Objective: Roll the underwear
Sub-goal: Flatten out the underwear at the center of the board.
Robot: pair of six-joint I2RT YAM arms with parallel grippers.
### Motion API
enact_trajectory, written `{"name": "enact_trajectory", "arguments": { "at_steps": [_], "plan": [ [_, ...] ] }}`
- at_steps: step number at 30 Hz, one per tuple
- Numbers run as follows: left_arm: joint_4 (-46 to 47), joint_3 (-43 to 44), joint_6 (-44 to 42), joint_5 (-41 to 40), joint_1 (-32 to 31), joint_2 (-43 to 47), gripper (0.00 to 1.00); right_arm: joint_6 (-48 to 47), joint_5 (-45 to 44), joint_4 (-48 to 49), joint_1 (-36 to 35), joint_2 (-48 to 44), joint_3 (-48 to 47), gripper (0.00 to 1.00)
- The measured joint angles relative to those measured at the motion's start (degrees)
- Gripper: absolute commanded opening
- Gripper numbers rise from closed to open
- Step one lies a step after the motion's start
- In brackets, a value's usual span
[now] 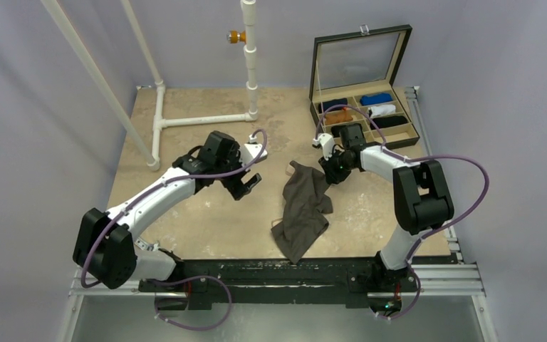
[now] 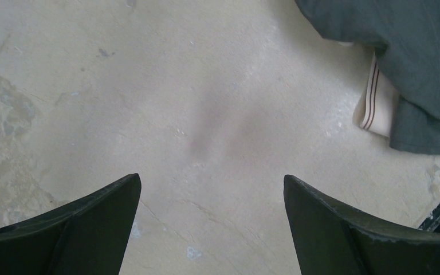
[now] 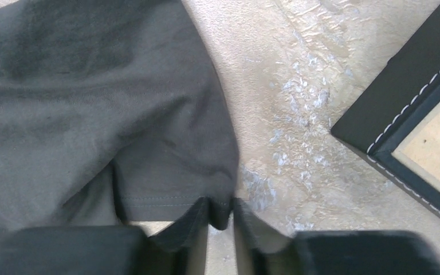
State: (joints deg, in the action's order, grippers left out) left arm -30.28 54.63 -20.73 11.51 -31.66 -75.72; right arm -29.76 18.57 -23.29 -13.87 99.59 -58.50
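Note:
The underwear [image 1: 305, 206] lies spread and crumpled on the table's middle, dark grey-brown, running from far to near. Its pale tan waistband edge [image 1: 289, 169] peeks out at the far left corner and shows striped in the left wrist view [image 2: 372, 109]. My right gripper [image 1: 331, 171] is at the garment's far right corner. In the right wrist view its jaws [image 3: 220, 206] pinch the stitched hem corner of the underwear [image 3: 91, 103]. My left gripper [image 1: 248, 187] hovers open left of the garment, over bare table [image 2: 212, 177], with the underwear [image 2: 429, 69] at the upper right.
An open black case [image 1: 362, 107] with rolled garments in its compartments stands at the far right, its corner [image 3: 401, 109] close to my right gripper. A white pipe frame [image 1: 199, 120] occupies the far left of the table.

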Motion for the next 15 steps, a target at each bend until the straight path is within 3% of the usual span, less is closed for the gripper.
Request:
{"name": "enact_trajectory", "arguments": {
  "at_steps": [1, 4, 10, 15],
  "plan": [
    [0.81, 0.59, 0.55, 0.13, 0.61, -0.57, 0.94, 0.13, -0.07, 0.11, 0.0, 0.17, -0.17, 0.07],
    [3.13, 3.32, 3.02, 1.33, 2.67, -3.43, 0.95, 0.66, -0.15, 0.02, 0.0, 0.42, -0.63, 0.0],
    [5.38, 16.83, 9.4, 5.53, 5.01, -18.12, 0.93, 0.83, -4.52, -1.99, -0.09, -2.78, -0.68, 0.0],
    [5.22, 29.18, 13.42, 9.42, 4.79, -31.5, 0.9, 0.35, -7.85, -5.79, -0.07, -10.78, -2.1, 0.0]
  ]
}}
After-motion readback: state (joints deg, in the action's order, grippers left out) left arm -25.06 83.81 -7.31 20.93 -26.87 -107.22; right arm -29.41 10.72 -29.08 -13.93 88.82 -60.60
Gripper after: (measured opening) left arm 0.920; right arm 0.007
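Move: The underwear's far left corner lies about 8 cm ahead of the open left hand, 13 cm to its right and 10 cm below. The far right corner is already between the right hand's half-open fingers, at the hand point. From the right hand, the far left corner is some 11 cm left and 4 cm ahead, and the box tray's middle is about 20 cm ahead and 12 cm right, roughly level. Right fingers pinch and raise their corner 6 cm; open left hand reaches 15 cm forward-right towards the other. ##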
